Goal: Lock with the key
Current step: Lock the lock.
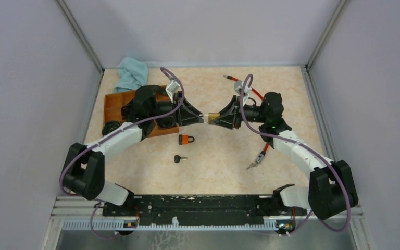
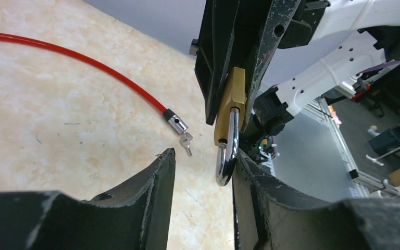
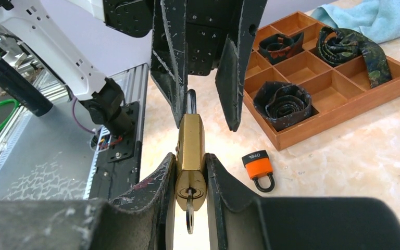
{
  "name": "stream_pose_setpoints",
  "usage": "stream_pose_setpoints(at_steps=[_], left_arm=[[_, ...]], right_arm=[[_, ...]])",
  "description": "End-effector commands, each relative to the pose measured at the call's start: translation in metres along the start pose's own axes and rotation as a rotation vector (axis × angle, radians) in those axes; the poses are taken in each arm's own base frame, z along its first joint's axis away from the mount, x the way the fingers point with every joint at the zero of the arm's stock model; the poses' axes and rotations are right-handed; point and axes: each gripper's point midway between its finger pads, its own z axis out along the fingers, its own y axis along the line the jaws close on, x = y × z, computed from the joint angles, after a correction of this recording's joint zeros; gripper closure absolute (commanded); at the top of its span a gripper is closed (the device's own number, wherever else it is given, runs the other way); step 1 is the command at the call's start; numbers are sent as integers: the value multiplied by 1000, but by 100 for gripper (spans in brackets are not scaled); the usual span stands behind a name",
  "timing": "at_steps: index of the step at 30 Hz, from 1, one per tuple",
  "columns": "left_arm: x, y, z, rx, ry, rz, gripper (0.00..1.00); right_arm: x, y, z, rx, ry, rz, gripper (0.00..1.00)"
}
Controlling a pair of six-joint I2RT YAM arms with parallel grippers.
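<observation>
A brass padlock (image 1: 214, 116) hangs in the air over the middle of the table, between the two grippers. My right gripper (image 3: 190, 157) is shut on its body (image 3: 190, 140). A key (image 3: 189, 216) sticks out of the keyhole at the near end. The steel shackle (image 2: 228, 156) points toward my left gripper (image 2: 204, 153), which is open. The shackle lies against one of its fingers (image 2: 250, 182), with a wide gap to the other. From above, the left gripper (image 1: 204, 117) and right gripper (image 1: 219, 117) meet tip to tip.
An orange padlock (image 1: 186, 139) and a black key (image 1: 179, 159) lie on the table below the grippers. A wooden compartment tray (image 3: 344, 112) with rolled ties sits at the left, a blue cloth (image 1: 132, 73) behind it. A red cable (image 2: 83, 60) with small keys (image 2: 186, 140) lies at the right.
</observation>
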Motion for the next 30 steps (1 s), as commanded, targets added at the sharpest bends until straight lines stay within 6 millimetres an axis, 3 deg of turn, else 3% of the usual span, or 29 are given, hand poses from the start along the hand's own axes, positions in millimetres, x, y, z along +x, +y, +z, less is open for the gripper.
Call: stream_pose_setpoints(at_steps=[1,14,19,30], left_arm=[[-8,-4,-5,6,27,157,53],[-11,-8,-3,21,21,170,100],[-19,-13,4,46,19,185,100],[-13,-21,18,71,32,194,100]], right_arm=[[-31,8,-1,-31,-46,-99,100],[-28,4,-2,-16,-48,-97,100],[-28,6,-2,-27,-53,-99,100],[-26,10,1,-47,-59,-93,100]])
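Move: The brass padlock sits in the right hand's fingers, its body's middle about 1 cm left of that hand. From the left hand the same body is roughly 4 cm to the right, level in height, and 1 cm back, its shackle already between that hand's half-open fingertips. Down on the table, about 25 cm below the left hand, the orange padlock lies some 7 cm left and 5 cm farther out, the loose key about 10 cm left and 4 cm nearer the base. The brass padlock's shackle is pinched by the left fingers, which go from half open to shut around its bow while the hand rolls some 8 degrees, its forward side rising. Then the left hand pushes about 1 cm to the right and rises about 1 cm; the right hand keeps its grip on the body and rises nearly as far. ##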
